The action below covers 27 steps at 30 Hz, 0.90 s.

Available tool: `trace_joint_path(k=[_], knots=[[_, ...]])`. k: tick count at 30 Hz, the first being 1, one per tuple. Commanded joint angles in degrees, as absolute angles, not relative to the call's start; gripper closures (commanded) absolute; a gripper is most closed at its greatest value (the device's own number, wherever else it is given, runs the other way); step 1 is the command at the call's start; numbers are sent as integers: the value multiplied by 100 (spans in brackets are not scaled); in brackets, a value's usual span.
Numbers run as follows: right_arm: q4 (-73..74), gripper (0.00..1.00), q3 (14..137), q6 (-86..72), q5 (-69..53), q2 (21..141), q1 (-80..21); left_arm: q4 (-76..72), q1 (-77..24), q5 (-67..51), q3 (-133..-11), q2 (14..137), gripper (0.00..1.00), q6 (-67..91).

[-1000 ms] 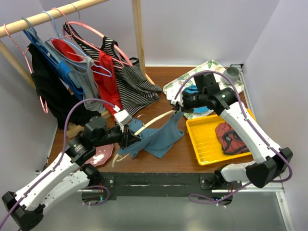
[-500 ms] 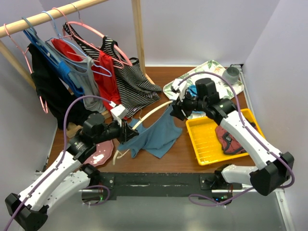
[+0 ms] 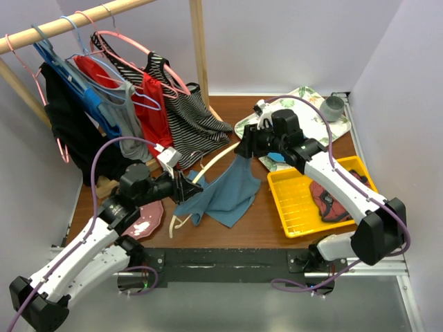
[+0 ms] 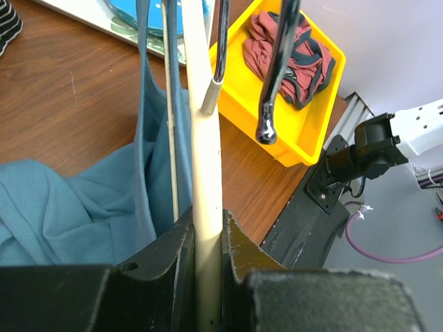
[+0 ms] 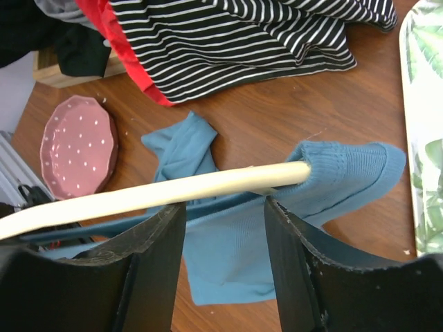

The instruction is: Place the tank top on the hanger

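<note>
The cream hanger (image 3: 216, 160) slants across the table, and my left gripper (image 3: 185, 188) is shut on its arm (image 4: 206, 173) near the hook end. The teal tank top (image 3: 228, 194) lies bunched on the wood below it, one strap (image 5: 346, 173) drawn up over the hanger's far tip. My right gripper (image 3: 243, 147) hovers at that tip, open; its fingers (image 5: 156, 242) straddle the hanger arm (image 5: 173, 190) and the cloth below without pinching either. The left wrist view shows the strap (image 4: 147, 104) running up beside the hanger arm.
A yellow tray (image 3: 291, 207) with a dark red garment (image 3: 331, 200) sits at the right, and a floral tray (image 3: 311, 100) and grey cup (image 3: 333, 105) behind it. A pink plate (image 3: 147, 223) lies by my left arm. Hung clothes (image 3: 138, 104) on a wooden rail crowd the back left.
My right gripper opened and shifted left toward the back, leaving the strap on the hanger's tip. My left gripper drew the hanger a little toward the back.
</note>
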<state>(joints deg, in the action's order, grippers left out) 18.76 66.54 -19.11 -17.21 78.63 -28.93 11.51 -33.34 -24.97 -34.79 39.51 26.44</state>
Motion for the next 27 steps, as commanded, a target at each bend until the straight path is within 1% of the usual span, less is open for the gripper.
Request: trace_joint_path(k=[1, 8, 12, 15, 20, 23, 24, 26, 27], knots=[[1459, 49, 6627, -2215, -1503, 7708, -2892, 615, -3296, -2540, -3542, 3753, 100, 2690], [1512, 51, 6521, -2127, -915, 7602, -2892, 659, -3305, -2522, -3595, 3771, 100, 2645], [1485, 54, 6521, -2171, -975, 7725, -2883, 685, -3296, -2540, -3647, 3753, 100, 2637], [1459, 61, 6513, -2162, -967, 7787, -2883, 729, -3296, -2540, -3647, 3727, 100, 2619], [1450, 67, 6495, -2162, -967, 7796, -2883, 747, -3296, -2593, -3665, 3700, 100, 2628], [1433, 74, 6478, -2127, -888, 7813, -2883, 782, -3287, -2593, -3726, 3718, 100, 2593], [1433, 78, 6469, -2118, -853, 7831, -2883, 791, -3287, -2593, -3735, 3709, 100, 2593], [1415, 80, 6443, -2118, -818, 7831, -2874, 826, -3296, -2593, -3770, 3700, 100, 2575], [1406, 84, 6434, -2101, -774, 7831, -2874, 826, -3296, -2601, -3771, 3700, 100, 2566]])
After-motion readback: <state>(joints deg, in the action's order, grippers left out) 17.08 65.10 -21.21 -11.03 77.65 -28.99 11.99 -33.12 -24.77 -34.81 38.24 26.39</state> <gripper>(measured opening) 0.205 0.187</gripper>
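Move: Just beside the right fingertips, about 1 cm ahead, 1 cm right and 1 cm below, is the tank top's upper edge, already draped over the hanger's far tip; that tip is some 2 cm ahead and 2 cm right. The striped top hangs roughly 8 cm ahead and 15 cm left, and the blue plate lies some 13 cm ahead, 11 cm right. From the left hand, the same edge is about 14 cm ahead and 17 cm right. Easing about 1 cm forward and 1 cm right, the right hand turns slightly clockwise (roughly 5 degrees) beside the hanger's far tip, then stays there while its half-open fingers close most of the way on the tank top's upper edge just under the bar. The left hand keeps its grip on the hanger and holds it still. ##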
